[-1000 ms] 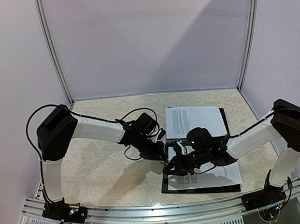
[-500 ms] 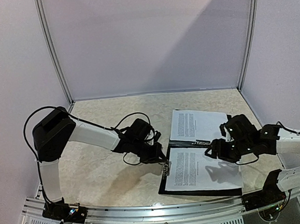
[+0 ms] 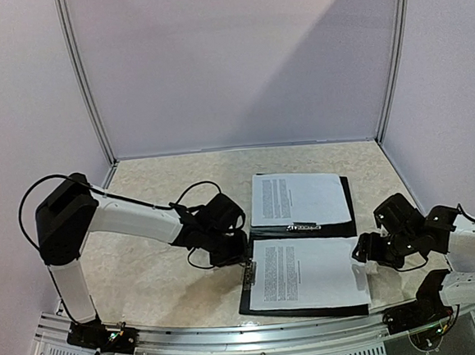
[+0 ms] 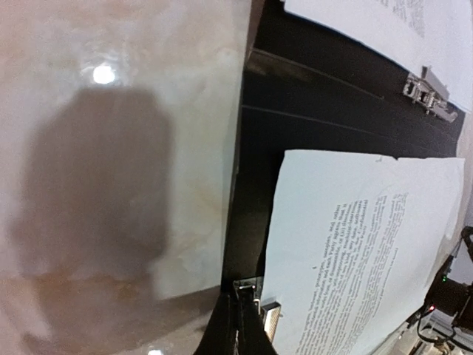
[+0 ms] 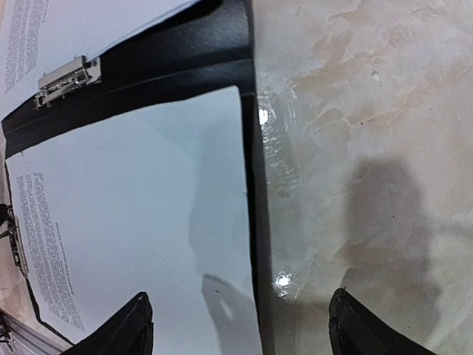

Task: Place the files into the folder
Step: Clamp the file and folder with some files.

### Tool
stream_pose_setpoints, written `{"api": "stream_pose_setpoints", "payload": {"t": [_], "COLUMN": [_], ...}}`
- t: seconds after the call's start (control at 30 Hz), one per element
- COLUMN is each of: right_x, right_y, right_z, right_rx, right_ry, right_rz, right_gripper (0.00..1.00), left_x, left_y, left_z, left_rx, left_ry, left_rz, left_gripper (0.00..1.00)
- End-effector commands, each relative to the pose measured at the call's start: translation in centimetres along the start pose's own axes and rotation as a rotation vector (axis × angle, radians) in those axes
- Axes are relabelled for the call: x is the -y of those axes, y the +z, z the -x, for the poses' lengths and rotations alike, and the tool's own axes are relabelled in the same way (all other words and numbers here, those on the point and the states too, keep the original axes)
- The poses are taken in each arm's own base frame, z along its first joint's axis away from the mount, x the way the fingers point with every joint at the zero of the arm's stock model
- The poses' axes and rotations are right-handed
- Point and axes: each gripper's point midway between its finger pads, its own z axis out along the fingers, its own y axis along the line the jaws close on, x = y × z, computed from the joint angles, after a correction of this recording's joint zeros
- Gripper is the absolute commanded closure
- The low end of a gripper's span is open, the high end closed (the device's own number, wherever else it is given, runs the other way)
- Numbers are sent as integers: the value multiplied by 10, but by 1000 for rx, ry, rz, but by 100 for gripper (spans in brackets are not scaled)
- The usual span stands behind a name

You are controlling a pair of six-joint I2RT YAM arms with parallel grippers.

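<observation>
The black folder (image 3: pixel 349 210) lies open on the table. White printed files (image 3: pixel 307 272) lie flat on its near half, and more sheets (image 3: pixel 298 199) cover its far half. My left gripper (image 3: pixel 242 255) is at the folder's left edge, shut on the metal clip (image 4: pixel 270 318) beside the files (image 4: pixel 369 251). My right gripper (image 3: pixel 363 254) hovers over the folder's right edge, open and holding nothing. In the right wrist view that gripper (image 5: pixel 240 325) straddles the black border (image 5: pixel 255 222) between the files (image 5: pixel 133 222) and the table.
A second metal clip (image 5: pixel 66 80) sits on the folder's spine. The beige marbled tabletop (image 3: pixel 155 274) is walled in by white panels (image 3: pixel 237 62) at the back and sides. A metal rail (image 3: pixel 258 340) runs along the near edge.
My right gripper has opened, let go of the files and drawn back to the right. The files now lie flat in the folder. The left arm and folder have shifted slightly left.
</observation>
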Motion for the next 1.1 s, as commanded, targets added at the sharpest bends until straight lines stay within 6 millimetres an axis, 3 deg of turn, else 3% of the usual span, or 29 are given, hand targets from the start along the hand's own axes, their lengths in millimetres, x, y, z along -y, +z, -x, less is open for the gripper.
{"api": "stream_pose_setpoints", "payload": {"t": [0.0,0.27,0.53,0.9,1.07], "right_x": [5,-19,-40,-43,-43], "right_y": [5,27,33,29,25], "right_z": [-3,-15,-23,-49,-55], "right_rx": [-14,-123,-203,-319,-339], "right_ry": [-27,-84,-111,-149,-178], "right_rz": [-15,61,133,115,99], "right_gripper": [19,19,19,19,14], "left_x": [-38,-35,-28,-27,-23], "left_y": [-9,-19,-19,-15,-12], "left_z": [-8,-7,-4,-3,-5], "left_rx": [23,95,104,100,83], "left_ry": [-126,-235,-254,-261,-266], "left_rz": [167,133,129,135,115], "left_gripper": [100,100,100,100,100]}}
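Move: The left hand already has the near clip, at the folder's left edge, between its fingers, the clip's middle about 2 cm back. The near files' middle lies some 17 cm to its right and 3 cm back; the far clip is about 15 cm right and 11 cm ahead. From the open right hand, above the folder's right edge, those files' middle is 14 cm left, 3 cm back, 5 cm below; the far clip is 15 cm left and 11 cm ahead. Left hand, still gripping, drags near clip 3 cm left, twisting counter-clockwise; open right sinks and follows over files. ##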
